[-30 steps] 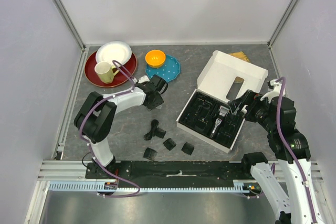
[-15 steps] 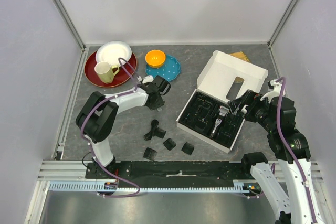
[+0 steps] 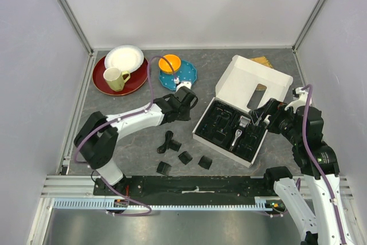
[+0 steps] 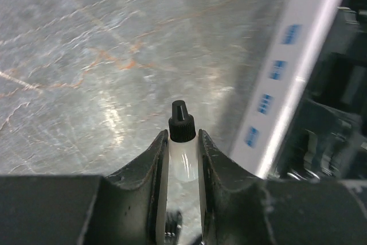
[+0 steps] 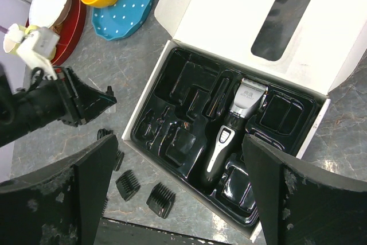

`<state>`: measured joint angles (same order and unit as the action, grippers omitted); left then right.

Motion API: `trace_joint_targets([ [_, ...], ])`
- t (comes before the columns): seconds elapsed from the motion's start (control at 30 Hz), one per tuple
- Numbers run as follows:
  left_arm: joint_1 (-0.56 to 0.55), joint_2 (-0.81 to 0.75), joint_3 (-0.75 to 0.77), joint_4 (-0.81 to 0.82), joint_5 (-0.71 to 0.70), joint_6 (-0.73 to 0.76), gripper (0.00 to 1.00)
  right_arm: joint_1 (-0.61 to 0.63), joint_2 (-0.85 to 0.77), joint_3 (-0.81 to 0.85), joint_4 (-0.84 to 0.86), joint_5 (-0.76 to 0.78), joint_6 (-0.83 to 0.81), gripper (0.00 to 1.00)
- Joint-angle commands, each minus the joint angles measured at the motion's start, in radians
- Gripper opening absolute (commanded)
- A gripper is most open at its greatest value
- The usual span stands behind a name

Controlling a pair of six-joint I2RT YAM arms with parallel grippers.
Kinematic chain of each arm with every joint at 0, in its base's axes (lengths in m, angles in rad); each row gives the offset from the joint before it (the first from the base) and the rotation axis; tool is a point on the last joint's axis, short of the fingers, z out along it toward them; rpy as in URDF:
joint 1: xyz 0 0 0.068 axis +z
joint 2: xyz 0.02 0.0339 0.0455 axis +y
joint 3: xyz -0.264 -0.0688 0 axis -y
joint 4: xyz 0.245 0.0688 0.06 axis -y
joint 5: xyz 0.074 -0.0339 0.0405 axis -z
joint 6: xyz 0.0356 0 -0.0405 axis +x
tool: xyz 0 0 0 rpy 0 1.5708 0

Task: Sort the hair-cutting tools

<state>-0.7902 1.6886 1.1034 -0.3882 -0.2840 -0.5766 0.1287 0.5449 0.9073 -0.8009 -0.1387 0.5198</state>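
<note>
My left gripper (image 4: pixel 183 136) is shut on a small clear bottle (image 4: pixel 183 156) with a black ribbed cap, and holds it above the grey table just left of the white box (image 3: pixel 246 81). In the top view the left gripper (image 3: pixel 186 98) is between the blue plate and the box. The black-and-silver clipper (image 5: pixel 232 127) lies in the box's black tray (image 5: pixel 172 78). My right gripper (image 5: pixel 179 137) hangs open above the tray with nothing in it. Four black comb attachments (image 3: pixel 184 157) and the coiled cord (image 3: pixel 166 140) lie on the table near the front edge.
At the back left a red plate (image 3: pixel 103 84) carries a white plate (image 3: pixel 123 58) and a yellow-green mug (image 3: pixel 114 78). An orange bowl (image 3: pixel 170 62) sits on a blue dotted plate (image 3: pixel 186 76). The box lid stands raised at the back right.
The left gripper has narrowed onto the small bottle and swung right with it, from beside the red plate to next to the box. The right arm has stayed still.
</note>
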Motion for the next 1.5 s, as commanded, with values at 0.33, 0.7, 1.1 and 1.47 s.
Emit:
trace_joint_targets([
  [0.33,-0.110,-0.156,-0.007,0.244,0.196,0.280,0.19,-0.001,-0.010,0.010,0.031,0.007,0.008,0.98],
  [0.7,-0.149,-0.054,0.012,0.262,0.279,0.345,0.20,0.000,-0.007,0.007,0.029,0.002,0.014,0.98],
  [1.1,-0.170,-0.006,0.001,0.226,0.267,0.365,0.25,0.000,0.004,-0.011,0.042,0.002,0.016,0.98],
  [1.47,-0.178,0.008,-0.019,0.207,0.273,0.362,0.29,0.005,0.001,-0.015,0.043,-0.001,0.016,0.98],
])
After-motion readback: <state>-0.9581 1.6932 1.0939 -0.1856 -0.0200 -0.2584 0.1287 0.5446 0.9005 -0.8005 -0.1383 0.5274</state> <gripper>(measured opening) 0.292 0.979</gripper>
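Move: The oil bottle is already held clear of the table in the left fingers. Its moulded slot in the box's near-left corner lies about 10 cm to the right of the left hand, 4 cm back and 4 cm down. The hair clipper in the tray is some 24 cm right and 3 cm back; on the table, the coiled cord lies 8 cm back and 4 cm left. From the right hand, the slot is roughly 24 cm left, 6 cm ahead and 23 cm below. Rightwards and a little back, the left hand carries the oil bottle in an arc over the box's side wall: first climbing steeply by about 8 cm, then sinking most of that again towards the bottle slot, ever slower. On the way the wrist turns some 30 degrees clockwise, lining the bottle up with the slot; the fingers keep their hold. ##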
